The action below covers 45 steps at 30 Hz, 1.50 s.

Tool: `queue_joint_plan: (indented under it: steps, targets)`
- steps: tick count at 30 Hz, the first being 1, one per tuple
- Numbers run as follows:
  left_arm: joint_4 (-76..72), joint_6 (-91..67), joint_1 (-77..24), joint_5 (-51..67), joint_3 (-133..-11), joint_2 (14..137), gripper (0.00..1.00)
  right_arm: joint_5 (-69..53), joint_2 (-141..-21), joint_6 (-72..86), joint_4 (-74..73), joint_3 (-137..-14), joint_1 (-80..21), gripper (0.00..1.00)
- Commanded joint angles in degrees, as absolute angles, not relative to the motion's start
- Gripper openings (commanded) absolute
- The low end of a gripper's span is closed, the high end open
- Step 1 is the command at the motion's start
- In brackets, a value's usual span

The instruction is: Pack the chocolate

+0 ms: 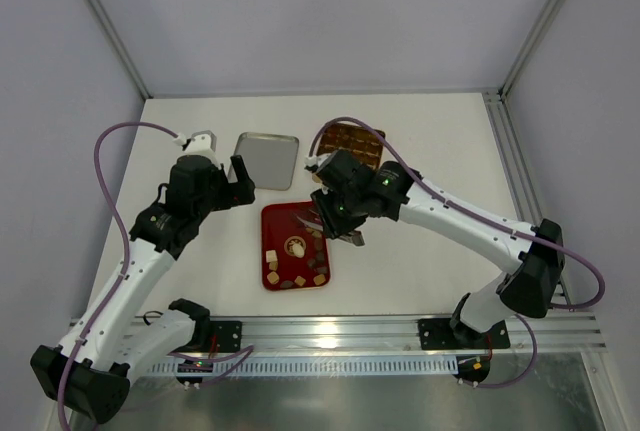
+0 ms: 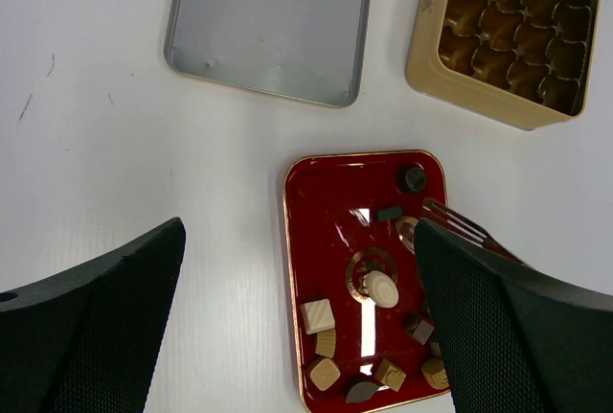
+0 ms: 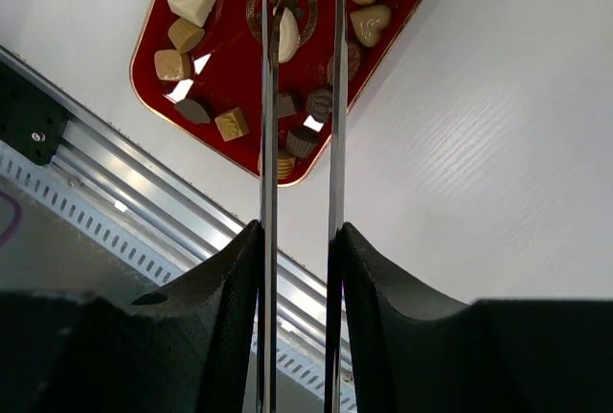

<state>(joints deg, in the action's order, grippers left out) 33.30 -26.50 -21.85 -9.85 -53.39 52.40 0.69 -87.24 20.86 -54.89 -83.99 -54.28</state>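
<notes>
The chocolate, several tan cubes and dark lumps plus one whitish round piece (image 2: pixel 381 288), lies on a red tray (image 1: pixel 275 221). My right gripper (image 3: pixel 299 236) is shut on a pair of metal tongs (image 3: pixel 268 97). The tong blades reach out over the tray, their tips standing apart well behind the whitish piece (image 3: pixel 288 37). In the top view the right gripper (image 1: pixel 345 229) hangs over the tray's right edge. My left gripper (image 2: pixel 299 231) is open and empty. It hovers above the bare table (image 2: pixel 115 173), behind and left of the chocolate.
A gold tin (image 2: pixel 508 30) with empty grid compartments stands behind the tray to the right. Its silver lid (image 2: pixel 268 25) lies upturned behind the tray to the left. An aluminium rail (image 3: pixel 144 193) runs along the near table edge.
</notes>
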Motion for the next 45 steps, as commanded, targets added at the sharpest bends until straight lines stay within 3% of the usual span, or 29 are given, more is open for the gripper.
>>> queue_joint_plan:
  steps: [1, 45]
  targets:
    - [32.5, -26.4, -21.8, -10.4, -54.4, 52.0, 1.0, 0.7, -86.9, 22.1, -53.2, -82.7, -54.9, 0.39]
    - [32.7, -26.0, -21.8, -10.8, -54.6, 51.6, 1.0, 0.9, -99.2, 22.2, -53.4, -88.7, -53.4, 0.43]
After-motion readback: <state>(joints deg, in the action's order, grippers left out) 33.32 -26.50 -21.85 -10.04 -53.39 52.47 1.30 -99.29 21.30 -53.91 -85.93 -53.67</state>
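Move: The right hand, already holding the tongs, has the dark square chocolate roughly 8 cm ahead, 9 cm to its left and 17 cm below. The dark round chocolate lies 3 cm beyond that one and 2 cm to its right; the light oval one 2 cm nearer and 1 cm right of it. From the idle left hand the dark square chocolate is about level, 13 cm right and 20 cm below. Keeping its grip, the right hand sinks about 6 cm, bringing the tongs down towards the tray's far-right chocolates. ##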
